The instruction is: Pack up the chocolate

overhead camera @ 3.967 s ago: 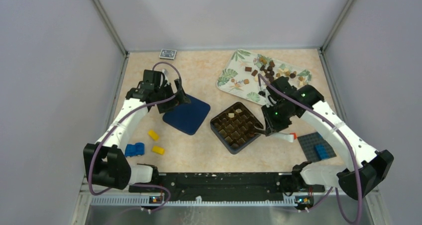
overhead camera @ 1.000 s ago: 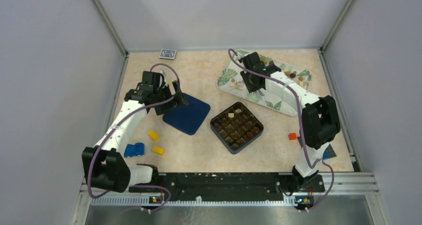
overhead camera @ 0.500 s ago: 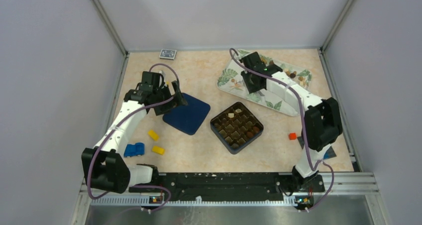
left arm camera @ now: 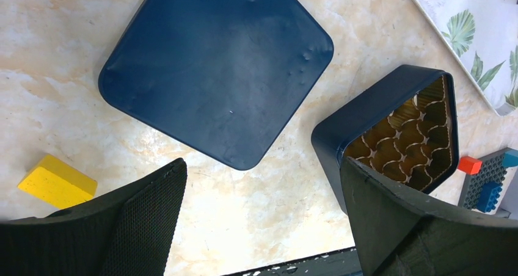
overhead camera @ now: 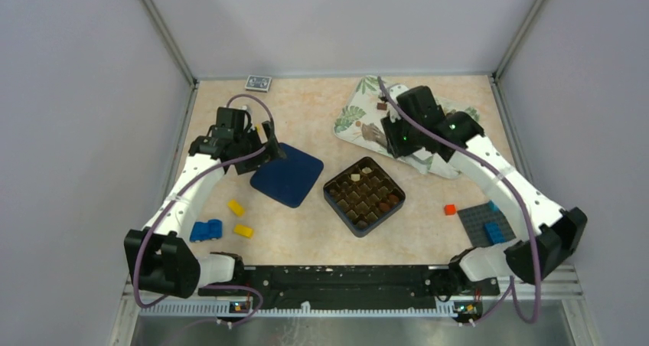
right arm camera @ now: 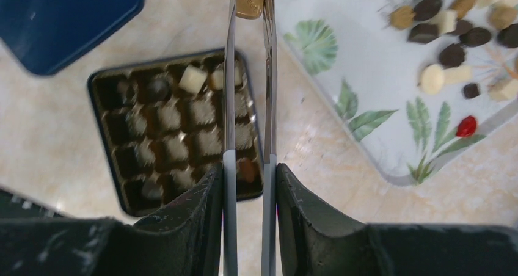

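Note:
My right gripper (right arm camera: 249,172) (overhead camera: 399,135) is shut on metal tweezers (right arm camera: 230,93), and their tips pinch a light brown chocolate (right arm camera: 250,0). That piece hangs near the left edge of the leaf-patterned tray (right arm camera: 366,141) (overhead camera: 353,118). Several dark, brown and cream chocolates (right arm camera: 452,25) lie loose on the tray. Below the tweezers sits the dark blue box (right arm camera: 177,129) (overhead camera: 364,195), with a few pieces in its cells. My left gripper (left arm camera: 262,178) (overhead camera: 269,143) hangs open and empty over the bare table beside the blue lid (left arm camera: 214,68) (overhead camera: 287,175).
Two yellow bricks (overhead camera: 236,207) (overhead camera: 243,230) and a blue toy truck lie at the near left. A red brick (overhead camera: 450,209) and a grey baseplate (overhead camera: 486,222) lie at the near right. A card deck (overhead camera: 259,83) sits at the back wall.
My right arm has drawn back from the tray's far part toward the box, carrying the tweezers and the chocolate. The left arm has stayed still and open.

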Tool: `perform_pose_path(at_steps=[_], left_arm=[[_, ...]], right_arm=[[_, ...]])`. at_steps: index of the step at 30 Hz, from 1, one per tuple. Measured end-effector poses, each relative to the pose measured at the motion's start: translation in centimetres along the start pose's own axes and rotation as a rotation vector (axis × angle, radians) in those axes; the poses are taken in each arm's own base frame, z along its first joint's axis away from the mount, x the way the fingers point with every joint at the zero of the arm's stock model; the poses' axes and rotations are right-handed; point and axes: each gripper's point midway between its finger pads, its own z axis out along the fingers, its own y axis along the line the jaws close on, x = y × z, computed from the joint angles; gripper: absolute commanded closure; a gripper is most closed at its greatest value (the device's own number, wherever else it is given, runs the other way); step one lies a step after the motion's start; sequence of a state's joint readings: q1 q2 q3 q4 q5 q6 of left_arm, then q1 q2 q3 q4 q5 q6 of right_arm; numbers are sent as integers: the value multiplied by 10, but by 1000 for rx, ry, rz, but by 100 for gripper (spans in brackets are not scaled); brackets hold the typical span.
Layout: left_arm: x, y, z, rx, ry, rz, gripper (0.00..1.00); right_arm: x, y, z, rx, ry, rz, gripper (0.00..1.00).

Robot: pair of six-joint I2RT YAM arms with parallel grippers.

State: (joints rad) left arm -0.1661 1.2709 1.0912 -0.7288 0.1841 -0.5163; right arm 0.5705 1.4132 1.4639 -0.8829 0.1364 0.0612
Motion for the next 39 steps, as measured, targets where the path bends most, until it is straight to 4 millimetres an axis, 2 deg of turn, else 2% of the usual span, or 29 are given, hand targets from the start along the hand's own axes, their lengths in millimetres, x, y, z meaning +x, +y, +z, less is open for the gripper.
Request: perform_pose_path(at_steps=[4,8,11,14,24,39], left_arm=[[-3,1,-1,-10,-12,5,1],[-6,1,-1,-13,-19,8,1],[-9,-1,-2,-12,-24,8,1],[-10,0,-1,-15,-26,8,1],[-11,1,-1,-23,-32,8,1],[-11,0,-1,-20,-30,8,1]], right_arm=[[38,29,-35,-122,69,-56,84],[80,44,-60,-212,176,-69,84],[97,50,-75,-254,225,-50,84],[105,55,-86,-287,246,-35,84],[138,62,-88,-278,398,-36,84],[151,61,-83,-256,448,-44,78]])
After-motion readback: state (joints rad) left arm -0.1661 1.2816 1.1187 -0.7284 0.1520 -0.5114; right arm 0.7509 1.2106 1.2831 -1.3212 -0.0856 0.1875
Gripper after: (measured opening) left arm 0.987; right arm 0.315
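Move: The tongs in the right gripper already hold the caramel-coloured chocolate. Its empty cell, on the box's right-hand edge, lies about 15 cm back, 3 cm left and 20 cm below the right hand. From that hand, the two brown chocolates beside the cell are about 11 cm back and 2 cm right, the white pieces 3 cm back and 9 cm left, the red block 14 cm back and 19 cm right. From the left hand the cell is roughly 13 cm back, 29 cm right and 14 cm below. Swing the right gripper back about 18 cm from the tray to the box, fast at first and then easing off, keeping the tongs pinched on the caramel-coloured chocolate. Tip the hand some 30 degrees further down on the way, and sink about 4 cm, mostly late, to bring the chocolate to the empty cell beside the two brown ones. ##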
